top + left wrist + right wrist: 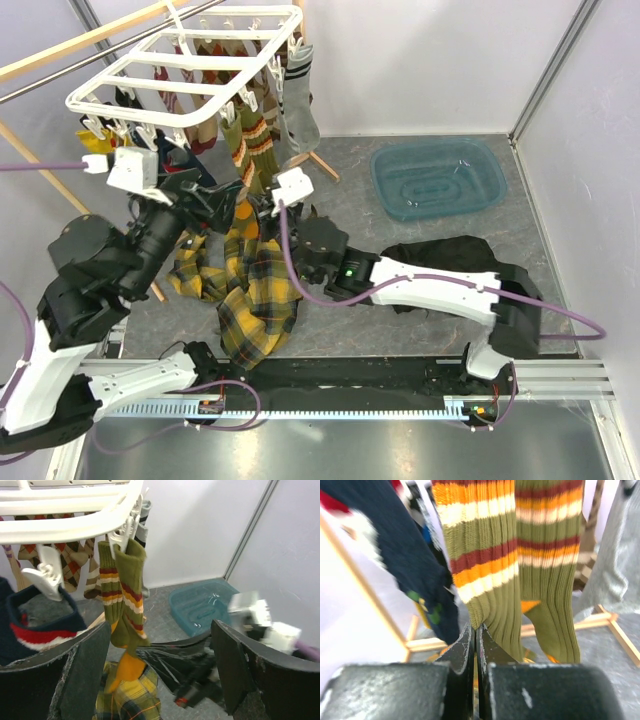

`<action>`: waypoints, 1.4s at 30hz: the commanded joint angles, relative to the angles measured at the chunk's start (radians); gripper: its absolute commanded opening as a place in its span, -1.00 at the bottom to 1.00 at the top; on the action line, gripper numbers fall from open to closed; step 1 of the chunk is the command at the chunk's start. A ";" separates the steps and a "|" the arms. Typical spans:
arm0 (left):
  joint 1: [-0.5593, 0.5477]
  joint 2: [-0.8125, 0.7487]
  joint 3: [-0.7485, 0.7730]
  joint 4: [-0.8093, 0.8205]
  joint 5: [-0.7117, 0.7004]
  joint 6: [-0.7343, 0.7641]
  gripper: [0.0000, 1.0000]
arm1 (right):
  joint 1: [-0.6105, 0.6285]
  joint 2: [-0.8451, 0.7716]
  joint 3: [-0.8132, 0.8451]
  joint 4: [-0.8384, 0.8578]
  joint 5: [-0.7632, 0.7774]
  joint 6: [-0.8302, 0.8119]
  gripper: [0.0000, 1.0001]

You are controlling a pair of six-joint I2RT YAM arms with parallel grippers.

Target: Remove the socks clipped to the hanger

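The white grid hanger hangs at the upper left with socks clipped under it. Two olive-orange striped socks dangle from its near corner. My right gripper is shut, its tips pinching the lower left edge of one olive-orange striped sock. My left gripper stands wide open just below the hanger, holding nothing, with the olive socks ahead of it. A navy sock with a red-white band and brown argyle socks hang to the left. A grey sock hangs at the right.
A yellow plaid cloth lies on the floor under the socks. A black garment lies behind the right arm. A blue basin sits at the back right. The wooden rack carries the hanger; its foot crosses the floor.
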 commanded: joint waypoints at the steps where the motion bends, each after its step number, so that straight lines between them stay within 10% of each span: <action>1: 0.003 0.067 0.070 -0.020 -0.008 -0.011 0.75 | 0.005 -0.134 -0.042 0.024 -0.138 0.082 -1.00; 28: 0.014 0.242 0.305 -0.109 -0.062 0.070 0.76 | -0.132 -0.334 -0.228 0.051 -0.525 0.340 -1.00; 42: 0.314 0.294 0.388 -0.234 0.239 -0.108 0.71 | -0.221 -0.332 -0.277 0.079 -0.583 0.484 -1.00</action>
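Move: The striped sock hangs by its cuff from the clip at the hanger's right side. That cuff is about 13 cm ahead of the wide-open left hand, level with it sideways and some 4 cm above. The second striped sock's cuff is 4 cm beyond it, the navy sock's roughly 7 cm nearer and 9 cm to its left. For the right hand, already pinching this sock low on its leg, the cuff is about 16 cm up, 5 ahead and 3 to the left. The striped sock, still pinched in the right fingers, is drawn back about 6 cm and upward, away from beneath its clip; the right hand then dips, swings a few centimetres to the right and rises again, turning some 25 degrees counter-clockwise. Meanwhile the left hand, staying wide open, rises some 3 cm and advances about 6 cm in all towards the clipped cuff, tipping slightly down. ##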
